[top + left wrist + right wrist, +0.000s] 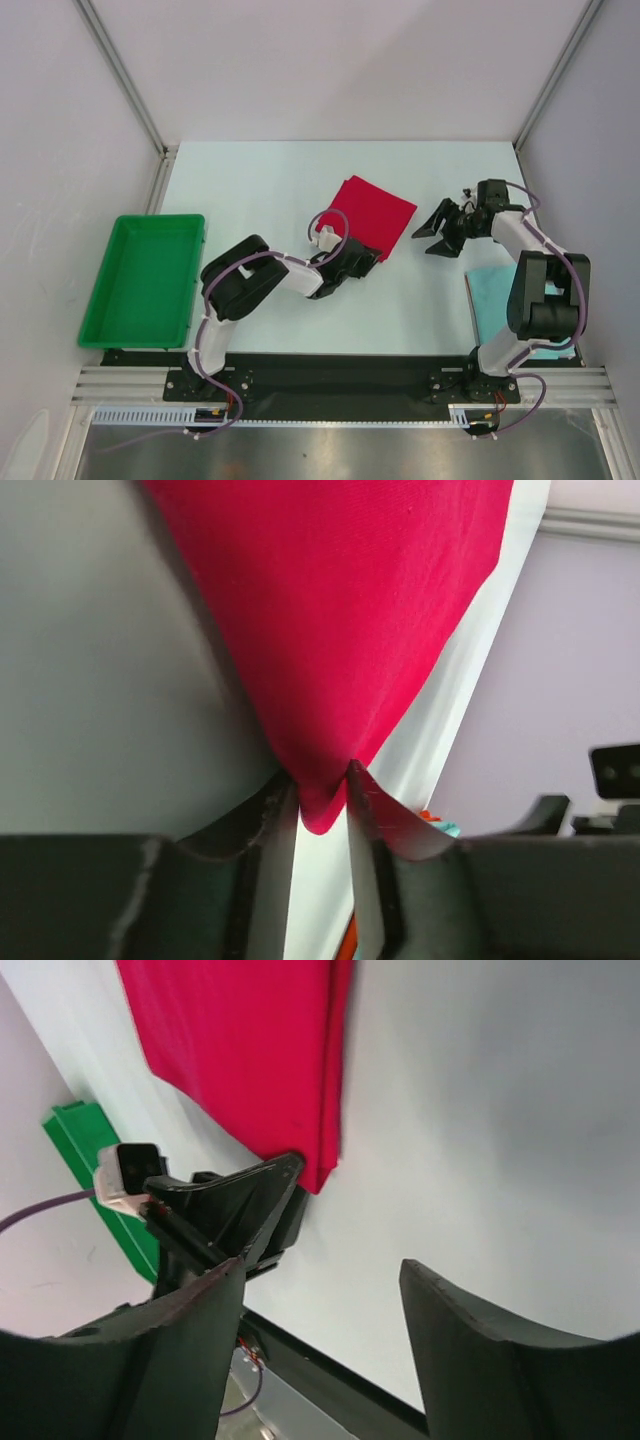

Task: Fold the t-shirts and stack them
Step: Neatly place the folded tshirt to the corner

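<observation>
A bright red t-shirt (372, 213) lies folded as a rectangle in the middle of the table. My left gripper (367, 257) is at its near corner. In the left wrist view that corner of the red t-shirt (340, 630) sits pinched between the two fingertips of the left gripper (320, 778). My right gripper (437, 232) stands open to the right of the red t-shirt with nothing between its fingers (200, 1330), over bare table. A pale teal folded t-shirt (490, 293) lies at the near right, partly hidden under the right arm.
A green plastic tray (147, 278) stands at the table's left edge. White walls and metal frame posts close off the back and both sides. A black rail (330, 375) carrying the arm bases runs along the near edge.
</observation>
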You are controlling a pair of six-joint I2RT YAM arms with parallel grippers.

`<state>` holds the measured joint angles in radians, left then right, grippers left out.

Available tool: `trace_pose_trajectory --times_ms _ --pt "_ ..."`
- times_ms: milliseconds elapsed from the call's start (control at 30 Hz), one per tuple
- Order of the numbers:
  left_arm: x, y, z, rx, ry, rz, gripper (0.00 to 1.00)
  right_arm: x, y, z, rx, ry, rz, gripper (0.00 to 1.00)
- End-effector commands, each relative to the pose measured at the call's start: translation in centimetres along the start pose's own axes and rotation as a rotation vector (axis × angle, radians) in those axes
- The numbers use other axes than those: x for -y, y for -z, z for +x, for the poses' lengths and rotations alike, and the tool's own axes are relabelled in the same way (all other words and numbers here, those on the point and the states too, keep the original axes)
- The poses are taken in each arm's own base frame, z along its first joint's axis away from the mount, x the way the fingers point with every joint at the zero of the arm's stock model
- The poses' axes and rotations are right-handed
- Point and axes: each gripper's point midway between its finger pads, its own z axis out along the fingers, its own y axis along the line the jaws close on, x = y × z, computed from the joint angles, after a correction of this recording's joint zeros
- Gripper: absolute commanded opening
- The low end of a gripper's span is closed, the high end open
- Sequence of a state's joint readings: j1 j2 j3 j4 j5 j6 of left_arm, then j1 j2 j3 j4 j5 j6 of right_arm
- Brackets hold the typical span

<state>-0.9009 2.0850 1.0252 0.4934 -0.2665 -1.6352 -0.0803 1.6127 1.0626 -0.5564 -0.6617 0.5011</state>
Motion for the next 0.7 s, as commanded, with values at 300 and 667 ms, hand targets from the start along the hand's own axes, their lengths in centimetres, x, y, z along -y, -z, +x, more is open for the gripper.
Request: trace_pose_trajectory --times_ms 300,667 --pt "3.7 0.9 -2.0 -0.042 -0.043 0.049 0.06 -0.3 -5.2 -4.4 -0.028 0.023 -0.105 0.84" --pt "8.0 3.0 -2.4 -0.127 -0.045 0.132 0.0 -2.9 -9.2 -5.7 -0.021 -0.104 -0.234 0.85"
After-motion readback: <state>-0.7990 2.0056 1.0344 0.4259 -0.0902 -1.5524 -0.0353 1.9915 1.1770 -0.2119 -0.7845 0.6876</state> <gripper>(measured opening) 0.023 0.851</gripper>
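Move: The red shirt's near corner already lies between the left hand's parted fingers, practically at the hand point, with the shirt's middle about 12 cm farther ahead and 2 cm left. From the right hand, the shirt's right-hand corner is roughly 17 cm ahead, 2 cm left and 9 cm below. The near corner is some 12 cm left of the right hand, level fore and aft and 8 cm lower; the teal shirt lies about 17 cm back, 20 cm right and 9 cm down. The red shirt's near corner is pinched as the left fingers close from about a third open to shut, the hand first staying low, then lifting the cloth about 3 cm while easing left and forward. Meanwhile the right hand reaches about 7 cm forward, sinks 6 cm and drifts 3 cm left towards the shirt's right-hand corner, opening wider, its left side rolling up some 10 degrees. ##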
